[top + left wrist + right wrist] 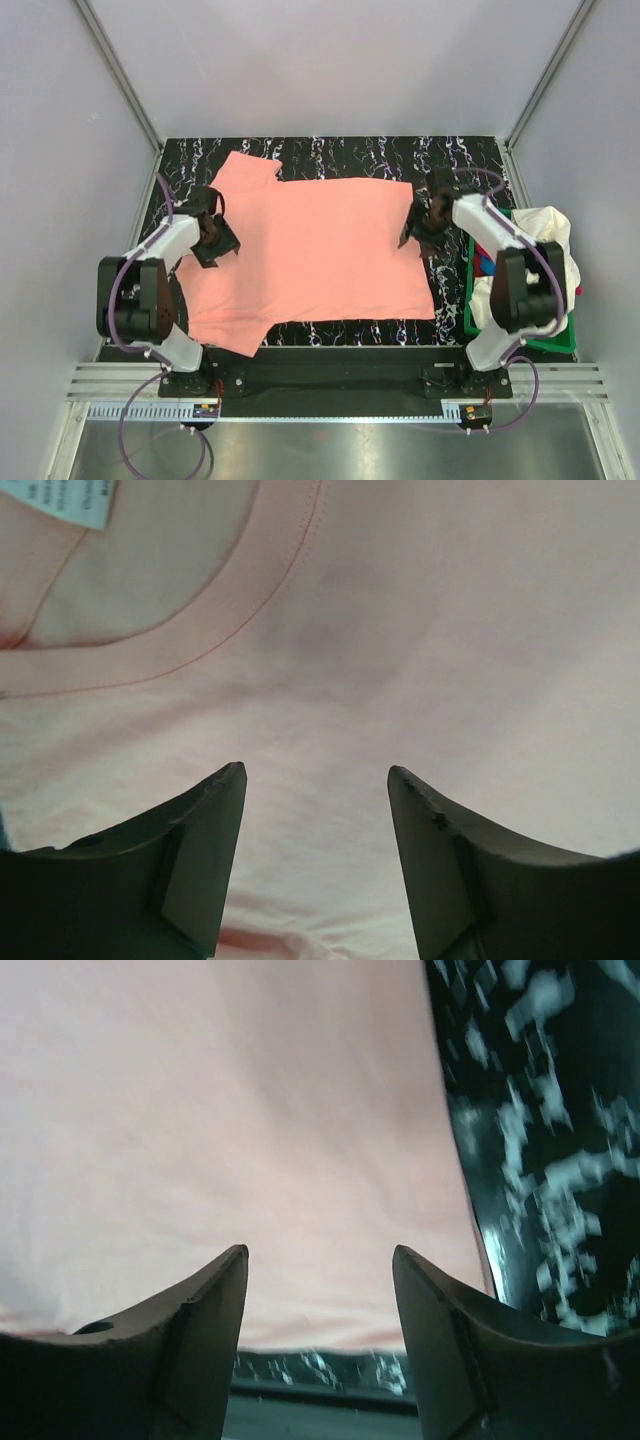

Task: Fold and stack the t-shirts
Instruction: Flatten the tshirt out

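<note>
A salmon-pink t-shirt [310, 255] lies spread flat on the black marbled table [350, 155], neck end to the left. My left gripper [215, 240] hovers over its left part, open, nothing between the fingers; in the left wrist view the collar seam [190, 630] and a white neck label [85, 500] show ahead of the left gripper [317, 780]. My right gripper [420, 228] stands at the shirt's right edge, open and empty; in the right wrist view the right gripper [320, 1260] is over the pink t-shirt [230, 1140], close to its hem.
A green basket [478, 318] at the table's right edge holds a cream-white shirt [545, 235] and a bit of blue and magenta cloth. Grey walls enclose the table on three sides. Marbled table [540, 1160] shows right of the shirt's hem.
</note>
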Action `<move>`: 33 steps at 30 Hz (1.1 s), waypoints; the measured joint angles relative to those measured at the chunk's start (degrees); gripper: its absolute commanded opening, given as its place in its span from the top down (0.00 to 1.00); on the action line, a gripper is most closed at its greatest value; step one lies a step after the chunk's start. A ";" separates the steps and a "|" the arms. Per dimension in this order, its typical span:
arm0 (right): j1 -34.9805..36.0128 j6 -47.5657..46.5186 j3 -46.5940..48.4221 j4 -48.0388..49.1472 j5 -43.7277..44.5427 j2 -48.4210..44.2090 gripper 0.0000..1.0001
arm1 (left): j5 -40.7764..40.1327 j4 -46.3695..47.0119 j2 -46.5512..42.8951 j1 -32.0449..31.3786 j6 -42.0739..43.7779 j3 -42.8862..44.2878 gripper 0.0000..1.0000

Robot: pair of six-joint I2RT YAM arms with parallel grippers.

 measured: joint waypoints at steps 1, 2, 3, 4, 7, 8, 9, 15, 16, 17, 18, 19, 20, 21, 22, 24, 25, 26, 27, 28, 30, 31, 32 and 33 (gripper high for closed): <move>0.76 -0.66 3.61 0.28 0.55 3.37 0.34 | 0.00 0.02 2.03 -0.13 0.15 0.61 0.37; 1.55 -1.38 6.91 1.36 1.29 6.86 0.34 | -0.02 0.02 3.74 -0.13 0.22 1.09 0.37; 2.36 -1.99 10.25 1.75 2.05 10.62 0.34 | -0.09 -0.31 5.57 -0.24 0.39 1.84 0.36; 3.08 -2.51 13.55 1.88 2.91 14.29 0.34 | -0.22 -0.52 7.32 -0.28 0.52 2.71 0.37; 4.31 -3.52 22.40 1.75 4.22 24.11 0.35 | -0.57 -1.55 12.24 -0.33 1.05 6.58 0.36; 4.48 -3.78 25.11 1.55 4.66 26.88 0.35 | -0.68 -1.77 13.84 -0.35 1.20 8.22 0.36; 4.63 -4.15 27.98 1.07 5.55 29.70 0.35 | -0.72 -2.08 15.41 -0.35 1.33 10.14 0.36; 4.35 -5.66 39.65 -3.30 9.16 37.94 0.34 | -0.61 -2.69 22.45 -0.35 2.19 19.21 0.35; 4.26 -5.75 40.22 -3.56 9.42 38.29 0.35 | -0.52 -2.78 23.96 -0.35 2.40 20.76 0.35; 4.11 -5.88 41.03 -4.04 9.66 38.84 0.35 | -0.48 -4.33 25.51 -0.35 2.69 22.82 0.35; 3.93 -5.97 42.01 -4.74 9.84 39.43 0.35 | -0.31 -5.31 26.64 -0.35 2.93 24.57 0.35; 3.78 -6.12 43.21 -5.38 10.08 40.11 0.34 | -0.26 -6.01 27.76 -0.35 3.02 26.18 0.35; 3.58 -6.27 44.44 -6.08 10.19 40.85 0.34 | -0.20 -6.82 29.11 -0.35 3.19 28.24 0.35; 3.41 -6.32 45.68 -6.67 10.32 41.55 0.34 | -0.09 -7.41 30.32 -0.35 3.41 30.12 0.35; 3.21 -6.36 46.69 -7.04 10.40 42.10 0.34 | -0.02 -7.93 31.32 -0.35 3.52 31.65 0.35; 2.80 -6.49 48.35 -7.74 10.54 43.04 0.34 | 0.20 -9.11 34.10 -0.46 4.09 36.06 0.35; 2.64 -6.51 49.03 -8.00 10.56 43.43 0.34 | 0.37 -9.53 35.41 -0.50 4.44 38.12 0.35; 2.45 -6.56 49.86 -8.41 10.58 43.89 0.34 | 0.57 -10.14 36.79 -0.50 4.72 40.37 0.35; 2.25 -6.69 50.93 -8.98 10.67 44.52 0.33 | 0.76 -10.64 38.16 -0.52 4.98 42.71 0.35; 2.05 -6.80 51.98 -9.42 10.80 45.11 0.33 | 1.07 -10.80 39.36 -0.55 5.18 44.76 0.34; 1.73 -7.23 54.69 -10.71 11.34 46.40 0.32 | 1.27 -10.99 41.20 -0.57 5.49 48.06 0.34; 1.57 -7.45 55.82 -10.97 11.65 47.04 0.30 | 1.25 -10.43 41.24 -0.61 5.51 48.09 0.33; 1.44 -7.58 56.61 -11.41 11.89 47.23 0.30 | 1.20 -9.79 40.70 -0.63 5.49 47.25 0.31; 1.29 -7.72 57.05 -12.15 12.02 47.28 0.28 | 0.94 -8.04 39.32 -0.68 5.44 44.92 0.30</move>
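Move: The t-shirt lies under both open grippers, roughly 5 cm below the left hand point and 7 cm below the right. From the left hand, the collar is about 7 cm ahead and 8 cm left; the near sleeve is some 27 cm back and 3 cm right. From the right hand, the shirt's hem edge runs about 4 cm to its right, level with it, and the far hem corner is some 23 cm ahead and 2 cm left. Both open grippers come down onto the pink cloth and push along it, away from the bases, fingertips still dimpling it at the end. The left sinks 3–4 cm, then runs forward about 16 cm past the collar; the right swoops forward and down some 6 cm, bowing left, then slows and edges back right, near 19 cm forward in all. Neither closes. ##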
